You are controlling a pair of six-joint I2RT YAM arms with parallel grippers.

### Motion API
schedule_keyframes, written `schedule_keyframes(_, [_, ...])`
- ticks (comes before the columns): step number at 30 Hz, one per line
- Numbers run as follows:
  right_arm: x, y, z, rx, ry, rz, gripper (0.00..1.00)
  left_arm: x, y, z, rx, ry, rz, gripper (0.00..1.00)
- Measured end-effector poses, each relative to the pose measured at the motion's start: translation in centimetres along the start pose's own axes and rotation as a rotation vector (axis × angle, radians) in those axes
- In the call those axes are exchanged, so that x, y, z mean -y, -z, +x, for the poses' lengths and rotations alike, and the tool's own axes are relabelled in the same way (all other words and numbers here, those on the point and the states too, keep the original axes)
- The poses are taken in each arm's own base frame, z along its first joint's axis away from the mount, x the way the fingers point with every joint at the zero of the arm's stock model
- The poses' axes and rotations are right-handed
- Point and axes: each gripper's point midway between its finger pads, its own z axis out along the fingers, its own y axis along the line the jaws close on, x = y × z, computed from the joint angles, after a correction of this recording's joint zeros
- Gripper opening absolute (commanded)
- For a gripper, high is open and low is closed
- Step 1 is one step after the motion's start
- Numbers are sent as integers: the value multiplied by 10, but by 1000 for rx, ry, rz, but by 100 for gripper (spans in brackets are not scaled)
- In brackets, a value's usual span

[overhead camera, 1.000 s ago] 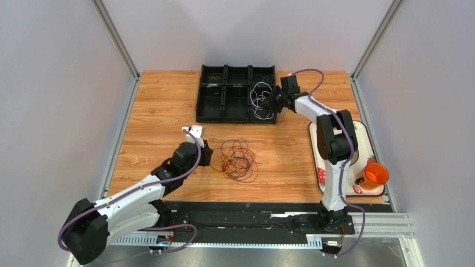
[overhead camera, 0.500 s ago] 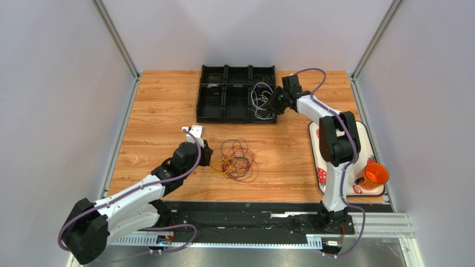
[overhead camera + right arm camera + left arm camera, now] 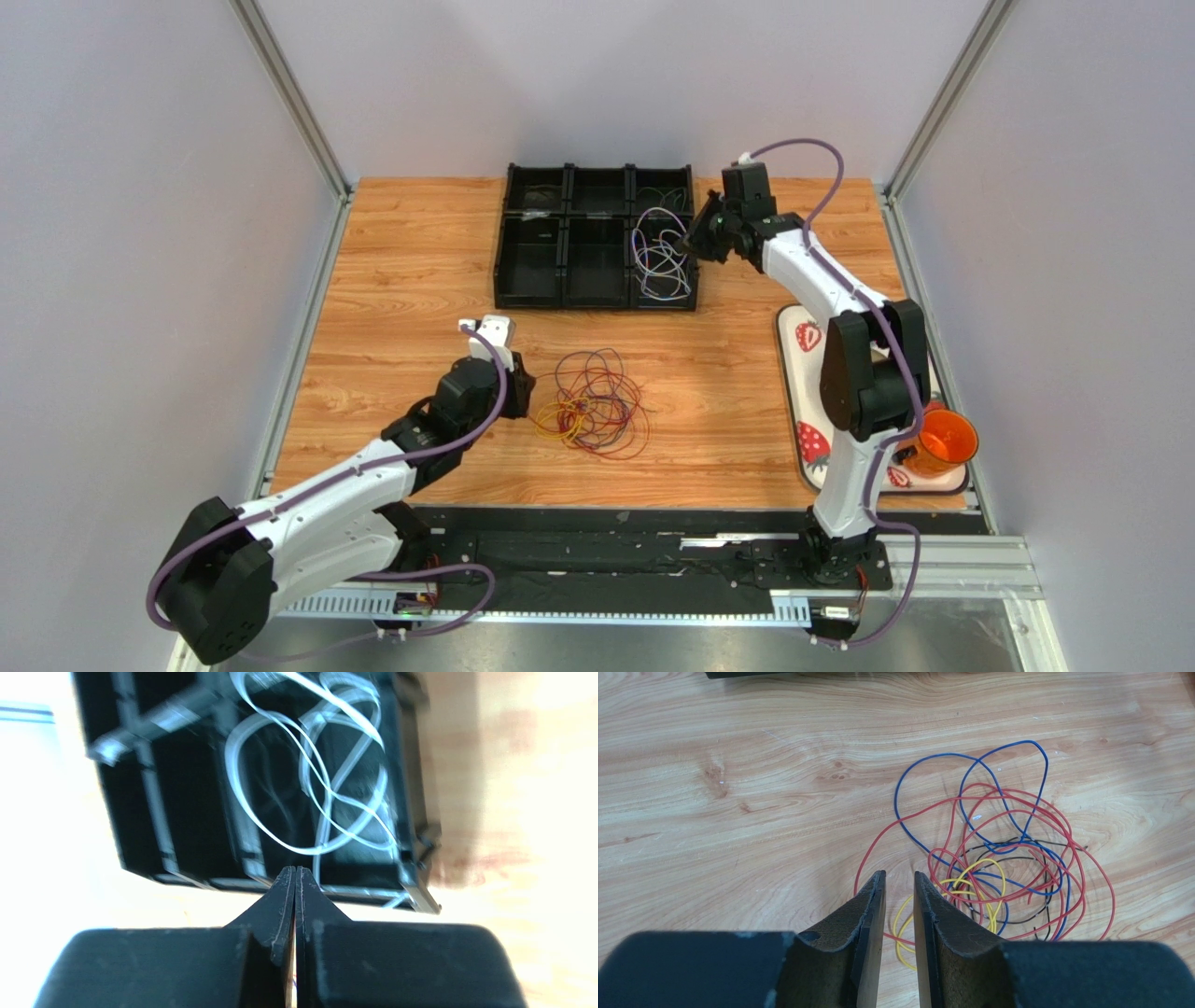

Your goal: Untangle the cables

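Note:
A tangle of thin red, blue, yellow and dark cables (image 3: 598, 406) lies on the wooden table in front of the left arm. In the left wrist view the tangle (image 3: 1008, 857) spreads just right of my left gripper (image 3: 899, 880). Its jaws stand apart, and a yellow loop and a red strand lie on the table under the gap, ungripped. A white cable (image 3: 657, 261) lies coiled in the black tray's right compartments. My right gripper (image 3: 692, 241) hovers at the tray's right edge. In the right wrist view it (image 3: 295, 871) is shut with nothing in it, above the white cable (image 3: 235, 763).
The black tray (image 3: 500, 266) with several compartments stands at the back middle of the table. A white mat with red prints (image 3: 807, 339) lies at the right, with an orange cup (image 3: 944, 438) on its near end. Metal rails frame the table's sides.
My right gripper has shut and risen from the tray's compartment, with the white cable left inside. The left arm and the tangle have not moved.

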Motion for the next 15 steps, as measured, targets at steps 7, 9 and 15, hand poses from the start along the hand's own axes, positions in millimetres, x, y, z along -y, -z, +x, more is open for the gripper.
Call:
schedule_keyframes(7, [-43,-10,-58,129,76,-74,0,0,-1,0,-1,0,-1,29])
schedule_keyframes(9, [-42,-19,-63,141,90,-62,0,0,-1,0,-2,0,-1,29])
schedule_keyframes(15, [-29,-48,-69,152,116,-14,0,0,-1,2,-9,-2,-3,29])
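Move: The white cable lies in the tray's front right compartment, its middle about 3 cm ahead of the right hand, 3 cm left and 11 cm below. The grey cable is in the compartment behind it, some 18 cm ahead of the hand and 2 cm left, 10 cm below. From the left hand, the white cable is roughly 26 cm ahead, 19 cm right and 8 cm below. With fingers still shut, the right hand sweeps about 9 cm forward over the tray, rising 4 cm, then sinking. ##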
